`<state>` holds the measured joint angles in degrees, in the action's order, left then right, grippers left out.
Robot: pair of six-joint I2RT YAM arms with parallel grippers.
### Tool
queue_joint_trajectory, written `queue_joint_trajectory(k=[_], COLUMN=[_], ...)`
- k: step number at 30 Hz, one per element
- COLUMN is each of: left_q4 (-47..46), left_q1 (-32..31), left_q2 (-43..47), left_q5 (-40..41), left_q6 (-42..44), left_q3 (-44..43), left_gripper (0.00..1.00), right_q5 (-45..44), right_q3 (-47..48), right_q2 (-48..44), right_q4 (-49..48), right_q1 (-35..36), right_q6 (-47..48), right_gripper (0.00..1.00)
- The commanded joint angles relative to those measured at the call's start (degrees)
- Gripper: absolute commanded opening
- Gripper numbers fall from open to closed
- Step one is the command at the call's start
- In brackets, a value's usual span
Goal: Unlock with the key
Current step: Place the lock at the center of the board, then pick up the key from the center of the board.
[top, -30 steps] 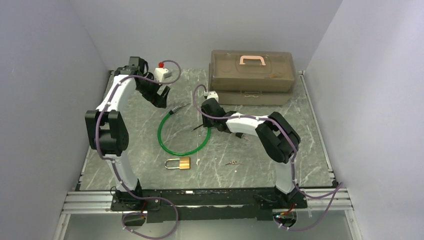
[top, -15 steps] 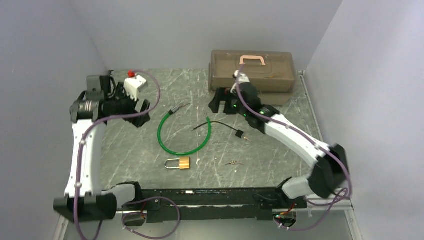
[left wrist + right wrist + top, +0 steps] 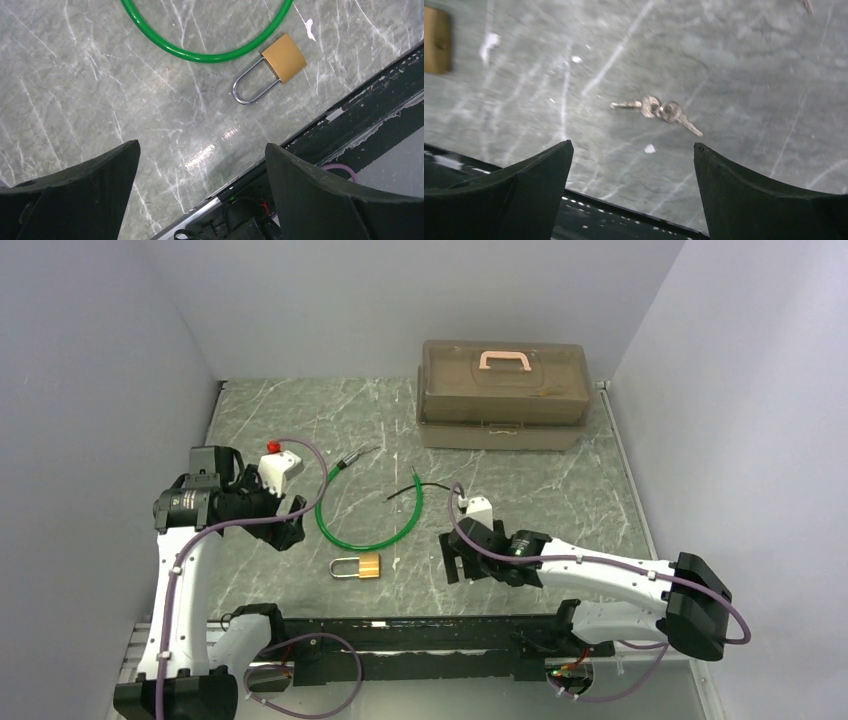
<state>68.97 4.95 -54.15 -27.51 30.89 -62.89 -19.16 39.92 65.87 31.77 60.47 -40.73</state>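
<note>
The key is one of a small bunch of silver keys lying flat on the marble table, in the right wrist view just ahead of my open right gripper. From above, the right gripper hovers over that spot and hides the keys. The brass padlock with its silver shackle lies near the front edge, left of the right gripper. It also shows in the left wrist view as the padlock, ahead and to the right of my open left gripper. Neither gripper holds anything.
A green cable loop lies behind the padlock, with a thin black wire at its right end. A brown toolbox with a pink handle stands at the back. The black base rail runs along the near edge.
The right arm swung from the toolbox to the front, over the keys, with its jaws now open. The left arm came forward and higher, toward the padlock.
</note>
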Motion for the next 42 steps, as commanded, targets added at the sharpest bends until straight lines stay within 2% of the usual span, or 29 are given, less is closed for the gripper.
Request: queue_joint_trajectory(k=[1,5,11,17,27,35,42], left_q4=[2.01,2.39,2.52,2.97,1.09,0.76,0.86], left_q1=[0.23,0.2,0.22,0.15,0.15,0.15,0.13], left_q2=[3.04,3.51,4.15,5.79,3.32,4.31,4.64], left_q5=[-1.88,-1.63,-2.15,-2.36,2.05,3.04,3.22], left_q6=[1.63,1.8,3.0,5.3,4.63,5.05,5.23], left_q3=[0.09,-0.19,0.56,1.02,2.16,1.68,1.42], left_gripper=[0.99,0.99,0.99,0.99,0.99,0.99,0.99], right_q5=[-6.17,-7.52,-9.64,-7.04,-3.61,-0.93,1.09], right_q3=[-2.53,-3.39,-1.18,-1.79,-2.84,-3.81,-4.9], right_q2=[-3.45,-2.57,5.13,7.3,10.77,10.97,10.22], right_q4=[2.96,0.9,-3.05,-7.95,-11.64,-11.49,-12.08], right_q1=[1.95,1.93,1.9,0.69,-1.64,-2.06,-2.08], right_q6=[-6.62,-4.75,0.74,3.32,4.32,2.85,0.8], right_gripper=[0.91,0.9,0.88,0.84,0.57,0.46,0.31])
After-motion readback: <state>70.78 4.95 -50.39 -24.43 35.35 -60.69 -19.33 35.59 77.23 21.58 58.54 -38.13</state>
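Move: The keys lie almost under my right hand, about 2 cm ahead, 1 cm to its right and some 7 cm below. The lock lies roughly 2 cm ahead of that hand and 18 cm to its left, the black plug about 14 cm ahead and 6 cm to its right, both some 6 cm down. From my left hand the keys are about 34 cm to the right, 2 cm back and 19 cm below. I lower my open right hand some 6 cm onto the keys, first swinging about 2 cm right and a little back, then reaching about 3 cm forward as it sinks and easing slightly back at the end. On the way down the fingers close from nearly wide open to about a third, bringing their tips around the key ring. My empty left hand draws back about 1.5 cm, staying open. ##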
